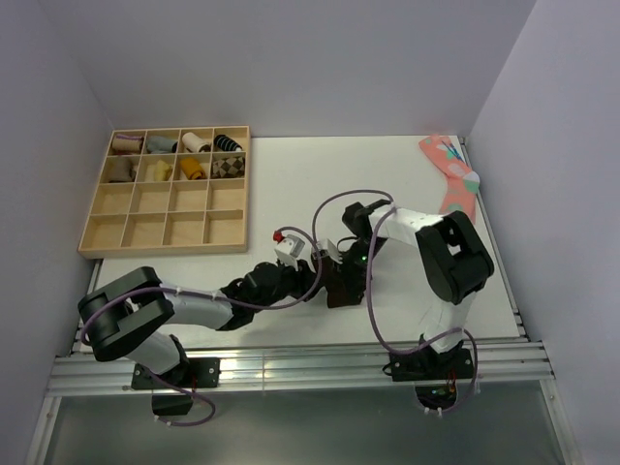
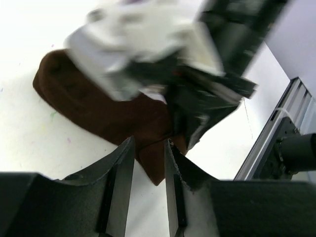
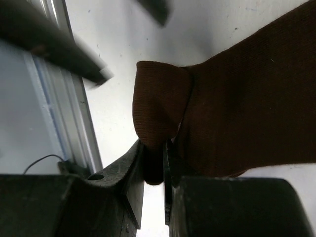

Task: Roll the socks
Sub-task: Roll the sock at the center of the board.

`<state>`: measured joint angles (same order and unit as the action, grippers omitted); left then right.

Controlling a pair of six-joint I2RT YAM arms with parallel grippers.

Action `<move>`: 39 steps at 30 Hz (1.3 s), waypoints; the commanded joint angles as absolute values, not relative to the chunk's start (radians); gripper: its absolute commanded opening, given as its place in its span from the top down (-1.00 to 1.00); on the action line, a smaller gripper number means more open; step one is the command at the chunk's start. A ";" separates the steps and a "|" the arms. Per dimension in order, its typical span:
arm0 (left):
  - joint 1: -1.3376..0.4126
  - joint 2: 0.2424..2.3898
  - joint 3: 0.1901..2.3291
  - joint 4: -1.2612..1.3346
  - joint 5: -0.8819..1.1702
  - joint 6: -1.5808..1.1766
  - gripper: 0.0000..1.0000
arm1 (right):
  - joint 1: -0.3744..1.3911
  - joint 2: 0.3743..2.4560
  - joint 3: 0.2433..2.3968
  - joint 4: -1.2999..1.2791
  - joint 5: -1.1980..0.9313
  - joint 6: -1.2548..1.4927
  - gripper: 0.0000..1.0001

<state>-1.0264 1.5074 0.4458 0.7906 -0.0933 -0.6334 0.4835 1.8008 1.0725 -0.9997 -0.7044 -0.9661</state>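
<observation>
The dark brown sock [image 1: 341, 291] lies on the white table near the front edge, under both grippers. In the left wrist view the sock [image 2: 98, 106] spreads flat, and one pointed corner reaches in between my left gripper [image 2: 148, 145] fingers, which stand apart with white table showing between them. My right gripper [image 3: 154, 148] is shut on a folded-over lump of the sock [image 3: 247, 98]. From above, the left gripper [image 1: 315, 274] and right gripper [image 1: 341, 269] meet close together over the sock. The right gripper shows blurred in the left wrist view. The cuff end is hidden.
A wooden compartment tray [image 1: 165, 229] sits at the back left with small sock bundles [image 1: 184, 155] in its far rows. A pink dotted sock [image 1: 451, 174] lies at the back right corner. The aluminium rail [image 1: 291, 373] runs along the near edge, close to the grippers.
</observation>
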 commanded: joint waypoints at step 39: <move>-1.161 1.824 0.618 0.911 0.069 -0.184 0.31 | 0.382 2.072 1.227 -1.213 -0.724 -0.910 0.71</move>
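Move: The folded cuff end of the brown sock, already pinched in the right fingers, is what the left hand goes for: about 7 cm to its right, 4 cm back towards the base and some 6 cm lower. The sock's toe lies about 5 cm ahead of the left hand and 1 cm to its right, 7 cm down. For the right hand the cuff is between its pads, while the toe lies roughly 9 cm ahead and 6 cm to the left, at about table level. The left hand, fingers staying partly open, first backs off and sinks towards the board, then slides right to the folded cuff beside the right fingers, ending about 6 cm farther right, 4 cm lower and nearly 4 cm nearer the base, its wrist turned some 20 degrees clockwise so that its fingertips come up around the fold. The right hand keeps its pinch on the cuff almost in place, tilting on by some 20 degrees so that its fingertips swing back towards the base, and near the end eases about 1 cm back and right. ##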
